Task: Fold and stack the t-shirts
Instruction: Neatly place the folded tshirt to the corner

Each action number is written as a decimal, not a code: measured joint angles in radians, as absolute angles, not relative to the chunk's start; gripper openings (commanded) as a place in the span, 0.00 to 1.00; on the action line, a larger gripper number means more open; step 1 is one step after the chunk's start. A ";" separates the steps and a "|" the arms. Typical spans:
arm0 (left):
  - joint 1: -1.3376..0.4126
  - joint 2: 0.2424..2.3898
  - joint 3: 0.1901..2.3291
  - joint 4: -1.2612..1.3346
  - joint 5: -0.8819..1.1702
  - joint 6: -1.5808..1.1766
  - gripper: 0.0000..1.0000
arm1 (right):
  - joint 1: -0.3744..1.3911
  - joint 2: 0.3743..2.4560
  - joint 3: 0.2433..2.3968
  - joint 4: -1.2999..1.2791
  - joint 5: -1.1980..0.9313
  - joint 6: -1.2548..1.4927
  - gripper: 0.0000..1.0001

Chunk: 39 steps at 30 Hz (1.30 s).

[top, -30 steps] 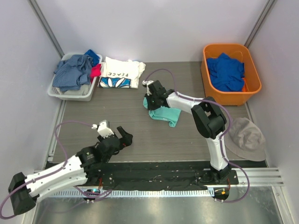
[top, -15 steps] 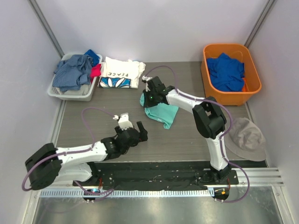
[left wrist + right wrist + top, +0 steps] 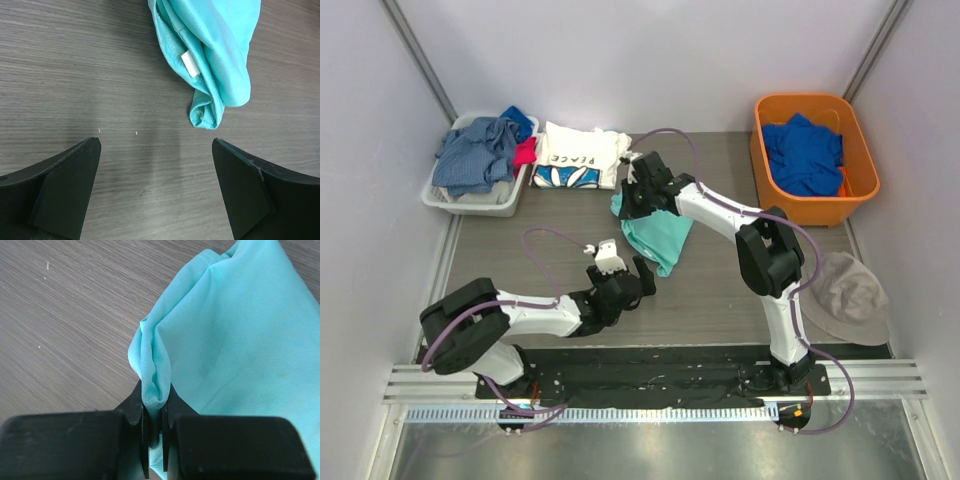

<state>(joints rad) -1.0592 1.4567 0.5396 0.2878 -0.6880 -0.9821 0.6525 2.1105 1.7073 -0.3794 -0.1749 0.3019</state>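
A mint-teal t-shirt (image 3: 655,235) lies bunched on the dark table, its near tip pointing toward the left arm. My right gripper (image 3: 628,197) is shut on a pinched fold of this t-shirt (image 3: 152,385) at its far-left edge. The left gripper (image 3: 640,276) hovers open just short of the teal t-shirt's near tip (image 3: 205,117), nothing between its fingers (image 3: 67,182). A white t-shirt printed "PEACE" (image 3: 578,157) lies folded at the back, left of the right gripper.
A grey basket (image 3: 438,195) with grey-blue clothes stands at the back left. An orange bin (image 3: 765,165) holding a royal blue garment is at the back right. A grey hat (image 3: 850,290) lies at the right edge.
The left arm has reached forward and rightward toward the teal t-shirt, still open. The right gripper has dragged its pinched edge a little back and left, stretching the cloth out.
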 measured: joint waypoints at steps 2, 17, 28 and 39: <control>-1.059 1.483 0.541 0.319 -0.702 -0.982 1.00 | 0.653 2.116 1.724 -0.384 -0.183 0.304 0.01; -1.044 1.553 0.515 0.653 -0.723 -1.025 1.00 | 0.650 2.161 1.742 -0.398 -0.212 0.314 0.01; -1.020 1.703 0.517 0.762 -0.735 -1.100 1.00 | 0.646 2.161 1.748 -0.409 -0.222 0.314 0.01; -0.987 1.752 0.533 0.812 -0.735 -1.111 1.00 | 0.645 2.161 1.760 -0.429 -0.231 0.317 0.01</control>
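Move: The near end of the turquoise t-shirt lies about 3 cm ahead of the open left gripper, 7 cm to its right and 4 cm below. The folded white t-shirt is roughly 30 cm ahead of that gripper and 13 cm to its left. From the right gripper, which already pinches the turquoise shirt's far end, the white t-shirt lies about 15 cm ahead, 11 cm left and 8 cm lower; the white basket stands some 24 cm left of the white t-shirt, level with it. Bring the left gripper forward about 5 cm and a little right to the near end of the turquoise t-shirt, rising some 3 cm on the way and sinking back again. Roll its left side down about 15 degrees while turning slightly counter-clockwise, fingers kept wide open. With the right gripper, keep the pinch on the far end and sink a centimetre or so early on. ##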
